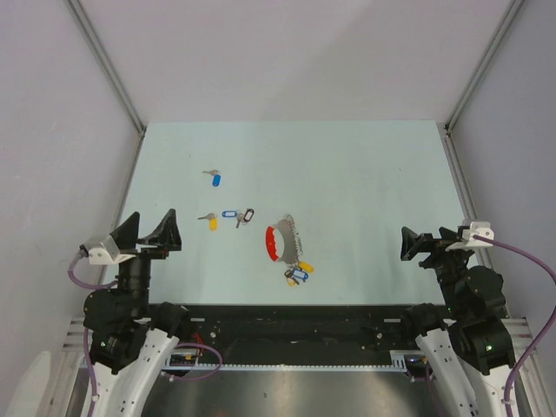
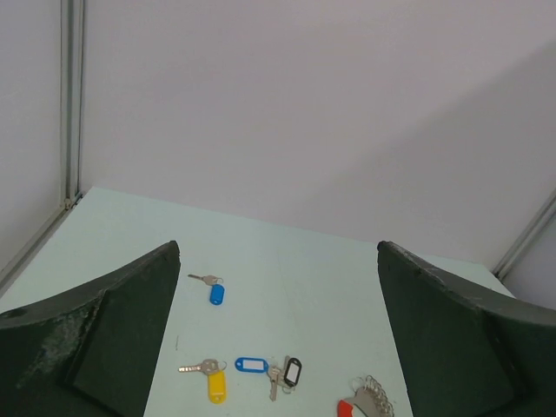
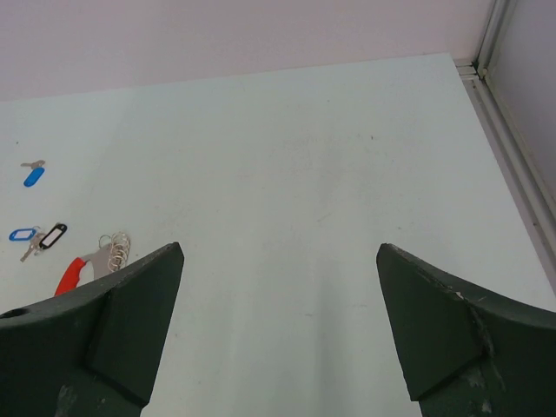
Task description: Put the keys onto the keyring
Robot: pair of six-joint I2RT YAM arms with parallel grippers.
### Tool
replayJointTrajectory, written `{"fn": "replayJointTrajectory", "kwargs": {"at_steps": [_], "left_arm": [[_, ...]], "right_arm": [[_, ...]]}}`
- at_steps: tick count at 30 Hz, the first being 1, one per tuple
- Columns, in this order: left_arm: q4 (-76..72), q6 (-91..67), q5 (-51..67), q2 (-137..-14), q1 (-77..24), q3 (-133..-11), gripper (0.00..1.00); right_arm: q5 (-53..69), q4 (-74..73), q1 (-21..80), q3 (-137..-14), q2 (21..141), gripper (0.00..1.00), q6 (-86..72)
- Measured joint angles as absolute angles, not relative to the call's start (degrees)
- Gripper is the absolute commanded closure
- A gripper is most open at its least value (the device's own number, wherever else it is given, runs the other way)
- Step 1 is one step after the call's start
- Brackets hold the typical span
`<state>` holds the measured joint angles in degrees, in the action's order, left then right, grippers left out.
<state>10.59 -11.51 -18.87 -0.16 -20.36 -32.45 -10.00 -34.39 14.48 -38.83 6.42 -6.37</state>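
Observation:
The keyring (image 1: 273,242), a red arc with a silver metal part, lies mid-table with a blue-tagged and a yellow-tagged key (image 1: 298,273) bunched at its near end. To its left lie a loose blue-headed key (image 1: 215,178), a yellow-tagged key (image 1: 209,221) and a blue-framed tag with a key (image 1: 229,213). In the left wrist view the same ones show: blue key (image 2: 213,288), yellow-tagged key (image 2: 211,378), blue-framed tag (image 2: 252,363), keyring (image 2: 360,404). My left gripper (image 1: 155,228) (image 2: 278,248) hovers open at the near left. The right gripper (image 1: 407,245) (image 3: 280,249) hovers open at the near right, with the keyring (image 3: 82,268) far to its left.
A small black-rimmed oval tag (image 1: 247,215) (image 2: 292,372) lies beside the blue-framed tag. The pale green table (image 1: 365,182) is walled by white panels with metal rails (image 1: 469,87) at the left and right back corners.

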Motion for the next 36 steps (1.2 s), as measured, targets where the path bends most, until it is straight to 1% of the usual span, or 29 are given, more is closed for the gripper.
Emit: {"fn": "replayJointTrajectory", "kwargs": {"at_steps": [8,12,18,22,25,28,31,33,36], "left_arm": [[10.6,-11.6,-16.9,-0.2,-20.4,-32.4,0.00],[11.6,-12.0,-16.8,-0.6,-20.4,-32.5,0.00],[16.1,-13.7,-16.5,-5.2,-20.4,-33.4,0.00],[19.3,-14.7,-16.1,-7.9,-20.5,-33.4,0.00],[20.9,-15.2,-15.8,-9.2,-20.5,-33.5,0.00],[21.8,-15.3,-15.2,-10.8,-20.5,-33.7,0.00],[22.0,-15.5,-14.4,-11.9,-20.5,-33.9,0.00],[22.0,-15.5,-14.2,-12.1,-20.5,-33.9,0.00],[22.0,-15.5,-14.2,-12.2,-20.5,-33.9,0.00]], "right_arm": [[-8.8,-34.3,14.5,-38.8,7.1,0.00,-6.8],[-5.7,-34.0,14.5,-39.6,10.9,0.00,-7.5],[3.0,-33.4,14.5,-44.2,23.3,0.00,-9.4],[8.5,-32.4,14.5,-44.5,31.4,0.00,-10.5],[12.1,-31.1,15.3,-44.6,40.3,0.00,-10.9],[11.9,-29.9,19.8,-44.6,48.4,0.00,-10.8],[9.2,-27.3,28.8,-44.6,55.7,0.00,-9.5],[7.7,-24.8,33.5,-44.6,60.1,0.04,-8.4],[6.1,-20.5,37.5,-44.7,67.6,0.09,-6.6]]}}
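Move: From the right hand, the red-handled keyring lies about 28 cm left, 13 ahead and 27 below; its bunch of tagged keys is some 26 left and 3 ahead, and the loose middle keys 42 left, 21 ahead. From the left hand, those middle keys lie about 23 cm ahead, 12 right and 35 below; the yellow-tagged key is 21 ahead, 4 right, the blue-tagged key 38 ahead, 3 right, and the keyring 15 ahead, 26 right. Sweeping left, the right hand starts level and slightly forward, then dives as it goes on left towards the keyring's near end with its tag bunch, about 19 cm left and 16 down in all, fingers open, tipping down and turning counter-clockwise nearly 40 degrees. The open left hand sinks about 7 cm while easing forward and right towards the middle keys, tipping down. Neither touches anything. ##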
